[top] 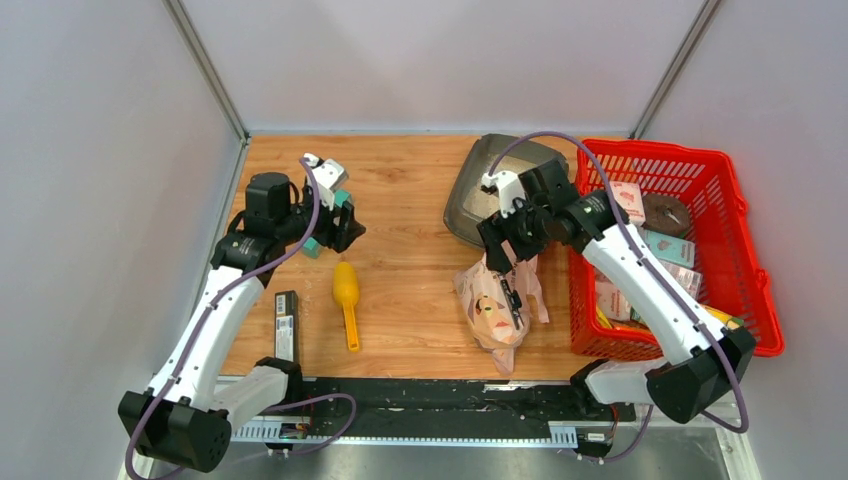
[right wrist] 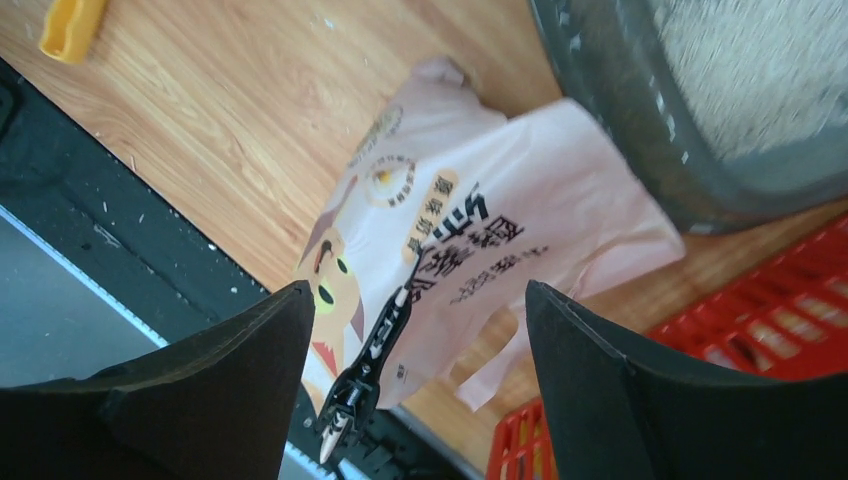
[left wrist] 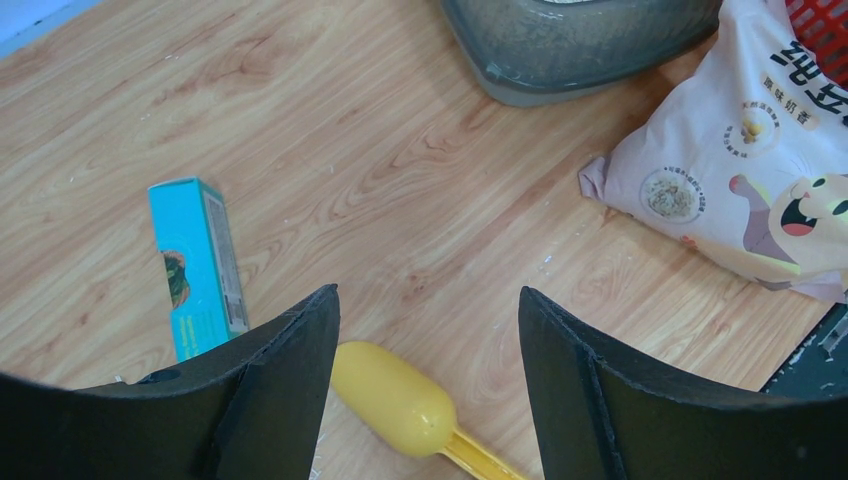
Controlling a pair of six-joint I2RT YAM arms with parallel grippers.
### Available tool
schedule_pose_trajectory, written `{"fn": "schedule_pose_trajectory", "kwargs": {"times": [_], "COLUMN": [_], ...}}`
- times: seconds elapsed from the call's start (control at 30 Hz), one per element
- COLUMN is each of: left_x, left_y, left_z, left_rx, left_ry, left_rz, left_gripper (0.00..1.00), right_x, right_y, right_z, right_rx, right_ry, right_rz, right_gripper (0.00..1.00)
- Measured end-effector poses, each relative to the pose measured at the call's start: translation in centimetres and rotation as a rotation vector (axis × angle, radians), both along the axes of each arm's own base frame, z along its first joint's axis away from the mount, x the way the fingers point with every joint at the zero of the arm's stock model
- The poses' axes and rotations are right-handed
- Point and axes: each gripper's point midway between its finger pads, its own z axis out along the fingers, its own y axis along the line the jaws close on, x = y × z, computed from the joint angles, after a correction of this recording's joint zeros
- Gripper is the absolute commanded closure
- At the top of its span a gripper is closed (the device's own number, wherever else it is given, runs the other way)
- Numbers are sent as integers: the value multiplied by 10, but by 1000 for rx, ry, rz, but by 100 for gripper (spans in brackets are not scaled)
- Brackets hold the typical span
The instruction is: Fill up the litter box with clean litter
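Observation:
The dark grey litter box (top: 470,195) stands at the back of the table, partly behind my right arm. Pale clean litter (right wrist: 750,60) lies inside the litter box (right wrist: 620,120). A pink-white cat-print bag (top: 495,305) lies flat in front of the box with a black clip (top: 512,292) on it. My right gripper (top: 507,243) hovers open above the bag (right wrist: 450,220) and its clip (right wrist: 365,372), holding nothing. My left gripper (top: 343,226) hangs open over a yellow scoop (top: 346,294). In the left wrist view the scoop (left wrist: 395,400) lies below the empty left gripper (left wrist: 428,292).
A red mesh basket (top: 745,260) with several packets stands at the right, close to the box and bag. A teal carton (left wrist: 200,265) lies left of the scoop. A black packet (top: 286,325) lies near the front left. The black rail (top: 430,395) runs along the front edge.

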Motion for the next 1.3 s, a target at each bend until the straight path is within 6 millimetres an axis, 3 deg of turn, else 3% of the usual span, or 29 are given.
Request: {"fn": "schedule_pose_trajectory", "kwargs": {"times": [0.2,0.47,0.57,0.6,0.67,0.7,0.73,1.03,1.3], "left_x": [-1,-7,-8,-9,-10,-12,-13,-14,-27], "left_y": [2,3,4,5,5,6,6,8,23], "left_z": [5,17,19,20,22,23,22,21,27], "left_rx": [-1,-15,-15,-16,-18,-18,-18,-9,26], "left_ry": [-17,-53,-63,-67,-76,-80,-82,-92,-135], "left_rz": [9,15,20,21,23,25,25,31,84], "left_gripper": [27,27,27,27,27,27,27,28,27], "right_x": [-10,-7,-7,-7,-7,-7,-7,-13,34], "right_y": [-9,1,4,5,6,7,7,34,110], "right_z": [-36,-70,-79,-81,-85,-85,-85,-72,-56], "right_rx": [-66,-120,-134,-139,-148,-149,-153,-173,-57], "right_ry": [164,304,334,341,351,352,348,264,197], "right_rz": [-127,-206,-213,-212,-208,-202,-191,107,435], "right_gripper": [22,32,55,69,80,95,100,100,100]}}
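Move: The litter bag lies under the right gripper, its middle some 5 cm back, 2 cm to the right and 13 cm below, with its loose top film nearer the fingers. The litter box is about 19 cm ahead and 4 cm right of this gripper; the red basket's middle is roughly 33 cm right and 6 cm ahead. From the left gripper the bag is about 27 cm right, 10 cm back and 16 cm below. Lower the open right gripper about 8 cm onto the bag's upper film, tipping the fingers nearer to straight down, and close them to pinch the film beside the black clip. Keep the pinch and draw the bag left some 10 cm, then also forward, rising slightly and swinging the wrist counter-clockwise. Ease the open left gripper a few centimetres back, left and up. ##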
